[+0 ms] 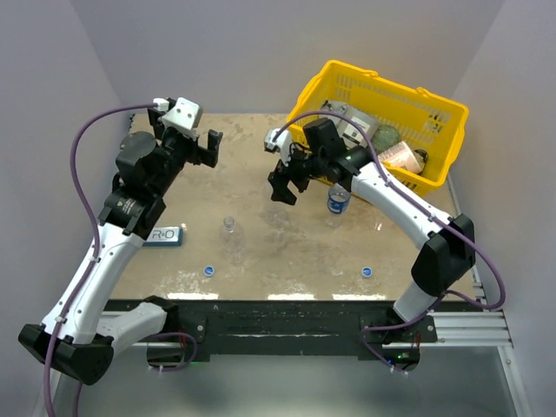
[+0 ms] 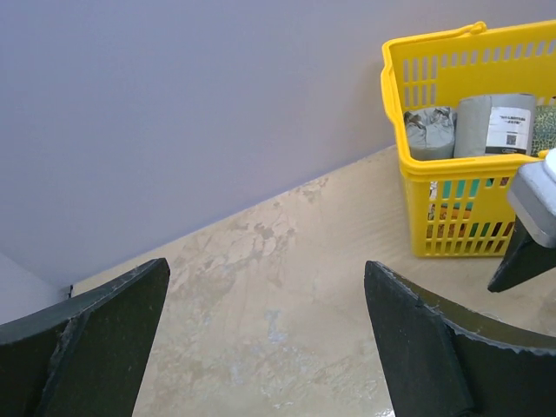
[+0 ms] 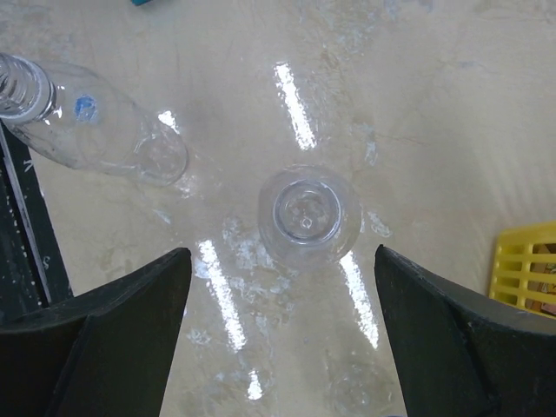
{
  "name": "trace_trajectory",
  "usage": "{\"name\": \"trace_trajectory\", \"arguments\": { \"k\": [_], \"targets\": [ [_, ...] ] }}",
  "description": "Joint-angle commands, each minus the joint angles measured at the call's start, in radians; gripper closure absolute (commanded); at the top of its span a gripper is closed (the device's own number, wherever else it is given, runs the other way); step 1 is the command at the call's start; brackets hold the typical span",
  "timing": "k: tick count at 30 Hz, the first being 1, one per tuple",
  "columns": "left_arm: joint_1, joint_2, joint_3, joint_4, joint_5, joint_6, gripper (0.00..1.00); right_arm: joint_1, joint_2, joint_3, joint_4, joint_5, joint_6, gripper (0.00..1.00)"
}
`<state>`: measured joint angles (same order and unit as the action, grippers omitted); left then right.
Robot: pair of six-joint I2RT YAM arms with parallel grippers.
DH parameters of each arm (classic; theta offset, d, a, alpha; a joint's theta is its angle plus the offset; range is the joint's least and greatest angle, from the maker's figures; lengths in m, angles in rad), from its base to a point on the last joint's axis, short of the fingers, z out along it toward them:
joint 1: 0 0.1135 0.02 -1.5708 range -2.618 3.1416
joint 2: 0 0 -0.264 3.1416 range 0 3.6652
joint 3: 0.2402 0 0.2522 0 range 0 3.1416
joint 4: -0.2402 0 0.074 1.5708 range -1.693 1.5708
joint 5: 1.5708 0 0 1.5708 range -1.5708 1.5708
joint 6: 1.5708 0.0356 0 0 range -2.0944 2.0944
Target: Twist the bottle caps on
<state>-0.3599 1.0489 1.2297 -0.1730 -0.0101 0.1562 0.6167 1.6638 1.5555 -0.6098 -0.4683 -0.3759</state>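
Observation:
Three clear bottles stand uncapped on the table. One unlabelled bottle (image 1: 230, 234) is at centre left, a second unlabelled bottle (image 1: 279, 217) is just in front of my right gripper (image 1: 282, 187), and the blue-labelled bottle (image 1: 339, 200) is beside the right arm. Two blue caps lie near the front edge, one at the left (image 1: 209, 270) and one at the right (image 1: 367, 272); a third is not in view. In the right wrist view my right gripper (image 3: 280, 256) is open above the second bottle's open mouth (image 3: 306, 215), with the other unlabelled bottle (image 3: 87, 122) at upper left. My left gripper (image 1: 208, 146) (image 2: 265, 265) is open and empty over bare table.
A yellow basket (image 1: 395, 87) (image 2: 434, 174) with grey cans and jars stands at the back right. A blue-and-white packet (image 1: 163, 234) lies by the left arm. Grey walls close in the table on three sides.

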Motion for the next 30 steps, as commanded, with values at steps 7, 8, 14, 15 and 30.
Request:
{"name": "trace_trajectory", "arguments": {
  "k": [7, 8, 14, 15, 30],
  "targets": [
    [0.009, -0.023, -0.038, 0.056, 0.050, -0.044, 0.00, 0.025, -0.013, -0.031, 0.200, 0.007, 0.034, 0.17],
    [0.009, -0.023, -0.042, 0.059, 0.052, -0.044, 0.00, 0.028, 0.000, -0.029, 0.202, 0.008, 0.034, 0.18],
    [0.009, -0.024, -0.050, 0.061, 0.079, -0.055, 0.00, 0.038, 0.034, -0.018, 0.194, 0.022, 0.037, 0.33],
    [0.009, -0.024, -0.052, 0.063, 0.084, -0.056, 0.00, 0.037, 0.040, -0.020, 0.194, 0.026, 0.035, 0.34],
    [0.007, -0.020, -0.098, 0.084, 0.454, 0.020, 0.00, 0.015, -0.094, 0.145, 0.022, -0.042, -0.067, 0.92]
  ]
}}
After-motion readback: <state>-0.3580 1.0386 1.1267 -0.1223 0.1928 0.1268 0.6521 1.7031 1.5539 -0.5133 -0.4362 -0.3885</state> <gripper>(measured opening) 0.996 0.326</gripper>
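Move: The right hand is open beside the top of the middle clear bottle; that bottle's middle lies about 3 cm to its left, 1 cm ahead and 9 cm below. At the same depth, the other clear bottle stands about 8 cm back and 13 cm left of this hand, and the blue-label bottle about 12 cm right and 2 cm ahead. From the left hand, the middle clear bottle is roughly 15 cm right, 1 cm back and 27 cm below. Leftward and slightly forward, the right hand eases some 3 cm onto the middle clear bottle's neck, first rising a little, then sinking about 2.5 cm; its fingers close and pinch the neck, and it starts back up by about 1 cm. The open left hand sinks and shifts right, about 3.5 cm each, towards that bottle, turning some 10 degrees clockwise. ##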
